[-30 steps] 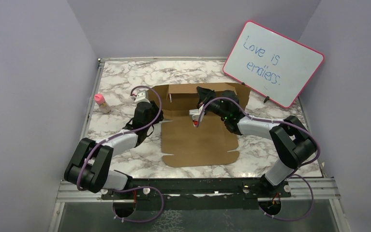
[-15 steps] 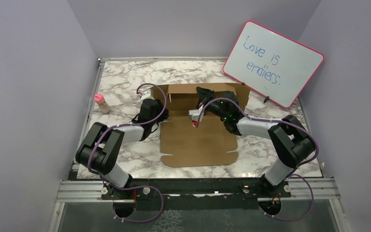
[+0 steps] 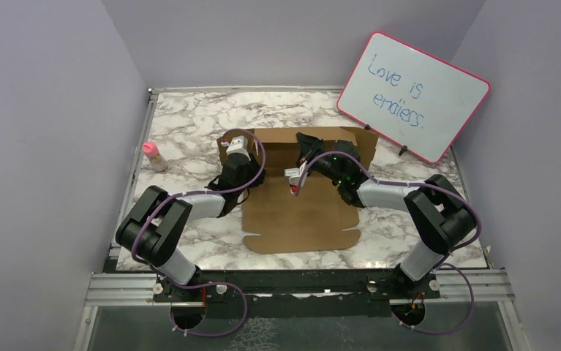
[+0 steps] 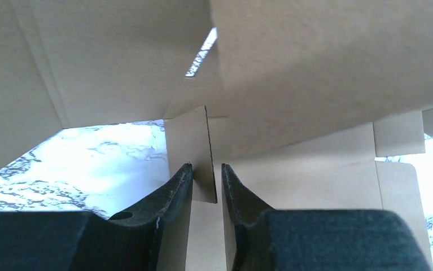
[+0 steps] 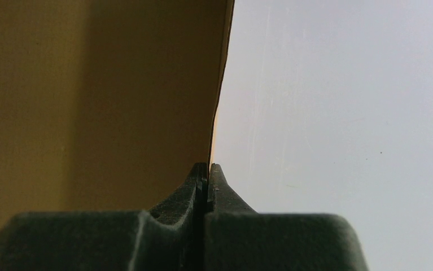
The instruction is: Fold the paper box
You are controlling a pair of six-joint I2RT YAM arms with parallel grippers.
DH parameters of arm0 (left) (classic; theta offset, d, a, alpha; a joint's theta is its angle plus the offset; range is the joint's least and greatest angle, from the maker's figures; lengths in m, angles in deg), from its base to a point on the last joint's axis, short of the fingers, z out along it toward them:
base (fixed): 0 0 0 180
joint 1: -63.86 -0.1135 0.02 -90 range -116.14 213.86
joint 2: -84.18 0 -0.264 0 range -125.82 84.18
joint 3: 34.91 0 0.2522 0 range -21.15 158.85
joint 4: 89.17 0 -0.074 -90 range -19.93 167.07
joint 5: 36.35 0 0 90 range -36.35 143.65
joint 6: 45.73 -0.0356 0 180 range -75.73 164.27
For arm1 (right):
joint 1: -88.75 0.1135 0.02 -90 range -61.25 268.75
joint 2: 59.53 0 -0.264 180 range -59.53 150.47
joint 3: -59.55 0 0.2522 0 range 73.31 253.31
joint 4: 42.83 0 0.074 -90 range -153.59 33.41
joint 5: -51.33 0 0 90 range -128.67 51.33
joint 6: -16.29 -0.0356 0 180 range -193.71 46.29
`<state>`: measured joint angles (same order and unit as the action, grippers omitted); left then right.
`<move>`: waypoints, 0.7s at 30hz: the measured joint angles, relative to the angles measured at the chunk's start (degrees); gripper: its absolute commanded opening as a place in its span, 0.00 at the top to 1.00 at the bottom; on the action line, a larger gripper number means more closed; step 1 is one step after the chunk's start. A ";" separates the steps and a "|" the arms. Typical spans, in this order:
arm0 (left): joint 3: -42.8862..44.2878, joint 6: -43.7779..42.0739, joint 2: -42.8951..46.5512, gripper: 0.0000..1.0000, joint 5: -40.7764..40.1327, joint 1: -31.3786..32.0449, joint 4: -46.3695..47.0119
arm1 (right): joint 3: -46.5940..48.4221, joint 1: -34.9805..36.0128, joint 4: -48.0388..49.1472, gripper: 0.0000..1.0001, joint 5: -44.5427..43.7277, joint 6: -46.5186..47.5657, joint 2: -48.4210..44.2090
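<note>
The brown paper box [image 3: 299, 216] lies on the marble table with its front panel flat and its back panel [image 3: 281, 139] raised upright. My right gripper [image 3: 305, 144] is shut on the top edge of that raised panel; in the right wrist view the jaws [image 5: 207, 167] pinch the thin cardboard edge [image 5: 217, 113]. My left gripper [image 3: 235, 151] is at the box's back left corner. In the left wrist view its jaws [image 4: 205, 169] stand slightly apart around a small upright cardboard tab [image 4: 188, 147], without pinching it.
A pink-framed whiteboard [image 3: 412, 95] leans at the back right, close to the box's right corner. A small pink-capped bottle [image 3: 153, 156] stands at the left edge. Purple walls enclose the table on three sides.
My left arm has shifted a little to the right, bringing its gripper from beside the box's back left corner to the corner tab. The right gripper has kept its hold.
</note>
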<state>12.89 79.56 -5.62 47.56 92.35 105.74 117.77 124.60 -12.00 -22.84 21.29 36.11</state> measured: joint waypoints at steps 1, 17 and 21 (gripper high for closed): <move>0.00 -0.20 0.00 0.73 -0.04 0.28 0.07 | -0.07 0.07 0.15 0.99 -0.15 0.02 -0.02; -1.40 -6.51 10.73 0.51 -2.32 1.27 0.42 | -0.72 0.52 0.35 0.99 -1.55 0.00 -0.50; -3.41 -9.97 17.59 0.48 -4.39 1.27 0.46 | -0.72 0.55 0.17 0.99 -1.70 0.00 -0.55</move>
<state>9.48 69.59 11.98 43.17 93.61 106.20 117.05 125.15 -11.82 -24.54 21.29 35.56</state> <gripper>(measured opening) 0.492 0.024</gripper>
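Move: Roughly 6 cm ahead of the left hand, 5 cm to its left and 6 cm above it stands the left side flap. The small tab is right at the fingertips, while the rim's corner flap hangs about 7 cm ahead and 9 cm higher, almost in line sideways. From the right hand, which already grips the rim of the raised panel, that side flap lies some 17 cm left, level with it, and 5 cm lower. Rising clear of the small tab, the left hand stays put briefly, then climbs about 9 cm in front of the raised panel, drifting slightly left at the end. Its fingers tip up some 15 degrees and open from a narrow gap to about half wide. The right hand holds still and keeps its pinch on the rim. ##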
